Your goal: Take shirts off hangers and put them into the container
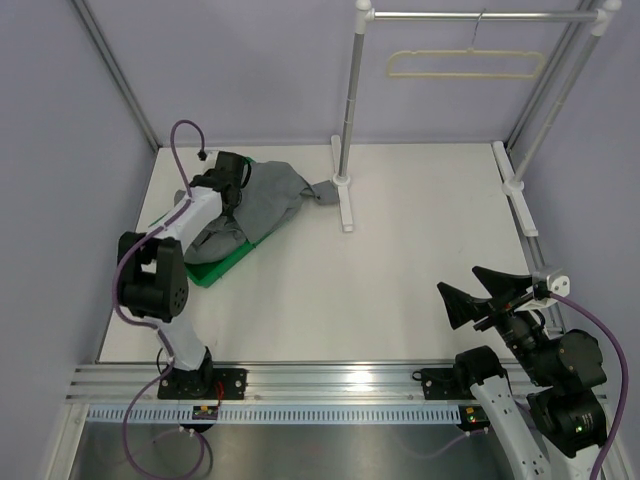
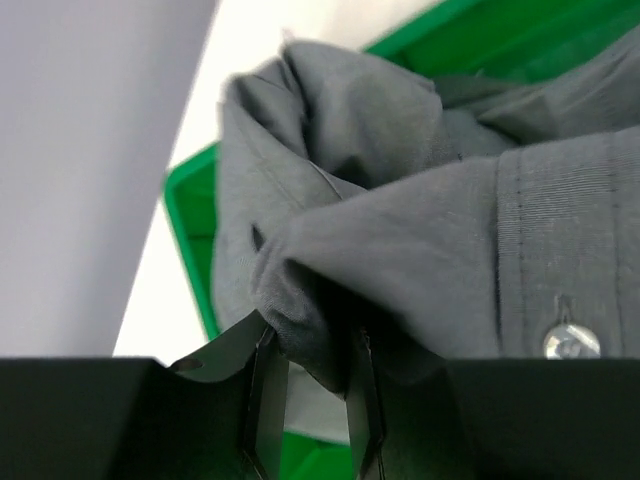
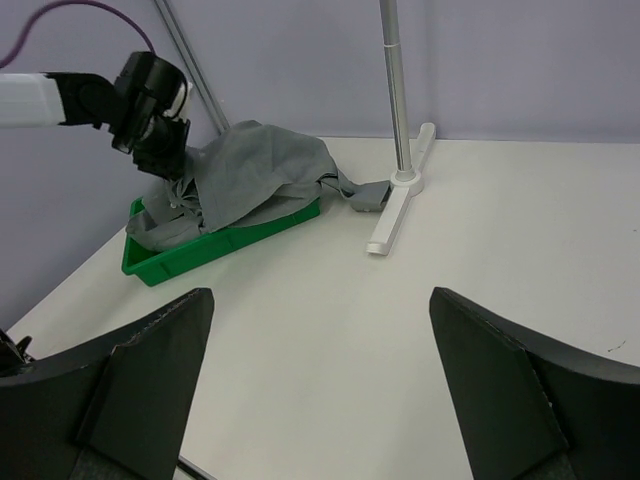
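The grey shirt (image 1: pixel 265 195) lies crumpled over the green container (image 1: pixel 215 272) at the table's back left, and one end trails out onto the table toward a post foot. My left gripper (image 2: pixel 310 370) is over the heap, its fingers closed on a fold of the shirt (image 2: pixel 400 200) above the container's rim (image 2: pixel 185 220). The cream hanger (image 1: pixel 465 65) hangs bare on the rail at the back right. At the near right my right gripper (image 3: pixel 320 295) is open and empty above the table, looking across at the shirt (image 3: pixel 250 170) and the container (image 3: pixel 170 262).
A silver rail (image 1: pixel 480 15) on two posts spans the back right. One post's foot (image 1: pixel 343 195) stands mid-table beside the shirt's trailing end, the other (image 1: pixel 515 185) runs along the right edge. Purple walls close in the left, back and right sides.
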Action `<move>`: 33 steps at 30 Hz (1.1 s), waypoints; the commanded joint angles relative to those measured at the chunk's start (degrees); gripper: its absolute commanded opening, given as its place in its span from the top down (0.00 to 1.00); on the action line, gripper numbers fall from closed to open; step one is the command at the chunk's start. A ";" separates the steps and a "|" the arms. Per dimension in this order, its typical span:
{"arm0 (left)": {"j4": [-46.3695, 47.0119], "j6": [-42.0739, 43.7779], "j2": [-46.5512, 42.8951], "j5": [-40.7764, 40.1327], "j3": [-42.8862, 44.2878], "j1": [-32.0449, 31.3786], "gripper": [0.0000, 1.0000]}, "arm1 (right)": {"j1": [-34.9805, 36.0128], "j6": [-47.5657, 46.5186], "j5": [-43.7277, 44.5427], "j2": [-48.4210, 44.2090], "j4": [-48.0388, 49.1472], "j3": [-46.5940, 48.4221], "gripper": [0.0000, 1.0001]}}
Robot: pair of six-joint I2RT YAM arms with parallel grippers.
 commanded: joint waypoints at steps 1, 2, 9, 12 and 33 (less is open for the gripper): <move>3.95 0.58 6.61 2.96 -0.90 1.42 0.72 | 0.85 0.37 -0.88 0.54 0.54 0.09 0.00; 3.61 -0.20 8.03 3.76 -0.46 2.46 0.72 | 0.76 0.37 -0.79 0.45 0.54 0.09 0.00; -0.34 -1.62 13.32 7.72 1.30 5.46 0.69 | 0.85 0.37 -0.35 -0.08 0.54 -0.35 0.01; -2.28 -1.88 12.01 7.81 2.00 5.73 0.51 | 0.85 0.37 -0.70 0.01 0.63 -0.27 0.00; -3.96 8.39 -4.62 12.10 14.74 -13.25 0.01 | 0.85 0.46 -0.88 -0.43 1.07 -1.06 0.01</move>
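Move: The left gripper still has a gathered fold of the shirt between its nearly closed fingers, above the left half of the container. The container's middle lies about 10 cm below, 3 cm to the right and 2 cm back. The shirt's main bulk is 9 cm to the right, level fore and aft and 7 cm down. The rack foot stands some 31 cm right and 12 cm ahead. From the right gripper, the container is roughly 28 cm ahead, 46 cm left and 29 cm down. Bring the left gripper about 10 cm down with the shirt's fold into the left part of the container, tipping the fingers down some 15 degrees. Open them wide to let go of the cloth, then rise about 20 cm clear, swinging right over the shirt as you near the top, tipping the fingers back up and turning the wrist clockwise. ##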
